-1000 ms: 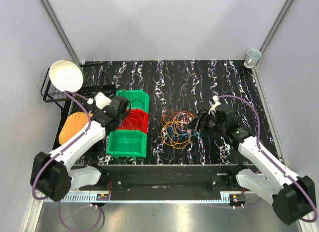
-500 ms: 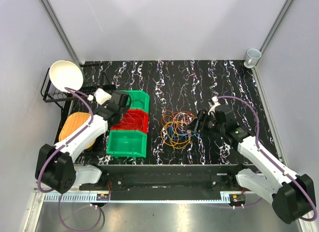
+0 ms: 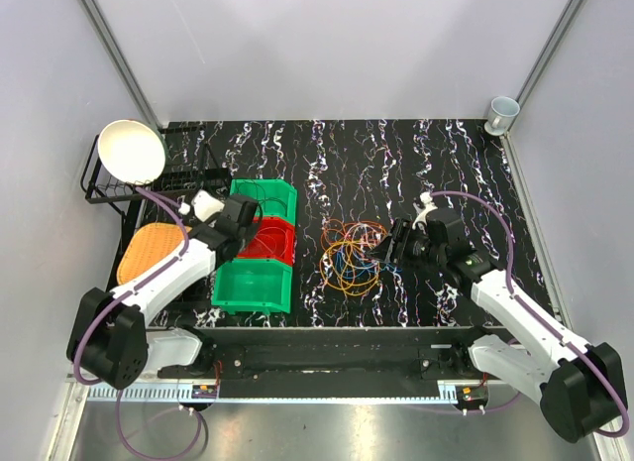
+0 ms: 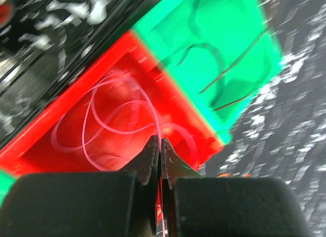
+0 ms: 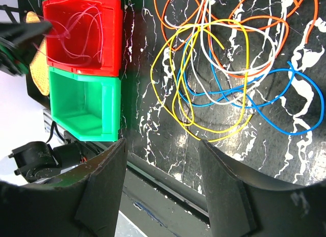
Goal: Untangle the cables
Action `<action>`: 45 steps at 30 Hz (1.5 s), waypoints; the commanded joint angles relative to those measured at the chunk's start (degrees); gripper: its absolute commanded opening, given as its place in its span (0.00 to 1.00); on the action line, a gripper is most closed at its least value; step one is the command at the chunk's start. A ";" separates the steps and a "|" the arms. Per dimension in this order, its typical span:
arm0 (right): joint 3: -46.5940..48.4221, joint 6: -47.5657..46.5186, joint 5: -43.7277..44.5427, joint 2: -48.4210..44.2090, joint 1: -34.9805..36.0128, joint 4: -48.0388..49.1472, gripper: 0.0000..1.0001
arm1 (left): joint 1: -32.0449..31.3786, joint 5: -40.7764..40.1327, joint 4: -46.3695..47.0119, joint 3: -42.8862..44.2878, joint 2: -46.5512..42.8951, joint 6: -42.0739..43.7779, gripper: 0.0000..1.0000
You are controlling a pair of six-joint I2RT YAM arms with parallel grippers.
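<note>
The cables (image 3: 350, 254) lie in a loose tangle of orange, yellow, blue and white loops in the middle of the table. My right gripper (image 3: 387, 248) hangs open just right of the pile. In the right wrist view its jaws (image 5: 162, 145) stand wide apart over bare table, below the yellow loops (image 5: 214, 84). My left gripper (image 3: 254, 225) is over the red bin (image 3: 272, 241). In the left wrist view it (image 4: 159, 143) is shut on a thin red cable (image 4: 158, 132) whose loops lie in the red bin (image 4: 46, 145).
Three bins stand in a column left of the pile: green (image 3: 282, 195) with dark cables in it, red, then an empty green one (image 3: 253, 286). A dish rack with a white bowl (image 3: 131, 151) and an orange mat (image 3: 147, 251) sit at far left. A cup (image 3: 502, 111) is at the back right.
The left gripper swung a little toward the far side over the bins, then came back over the red bin, still shut. The right arm has hardly moved.
</note>
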 commanded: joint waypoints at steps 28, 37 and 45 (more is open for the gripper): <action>-0.33 1.34 -1.08 -4.53 -0.10 0.34 0.64 | -17.03 -2.95 -2.13 11.87 -4.33 22.92 0.76; -0.42 0.63 2.43 -3.04 -0.19 -0.80 0.64 | -26.53 0.73 1.75 12.48 -0.83 35.76 0.75; -1.56 0.98 5.95 -1.02 -0.19 -0.01 0.64 | -30.23 9.34 8.51 12.83 6.29 40.34 0.71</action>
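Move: The cable pile lies about 22 cm to the right of the left hand and 8 cm nearer the base, some 10 cm below. The left fingers hold the pink cable over the red bin, whose middle is roughly 4 cm back, 1 cm left and 8 cm down. The far green bin is about 6 cm ahead, level sideways. From the right hand the pile is about 7 cm left, 3 cm back and 12 cm below. The left fingers open wide and let go of the pink cable over the red bin while the hand stays nearly in place. The hand then climbs about 7 cm and swings right towards the cable pile, ending some 17 cm right and 7 cm back, sinking a little at the end as the wrist turns about 55 degrees clockwise. ##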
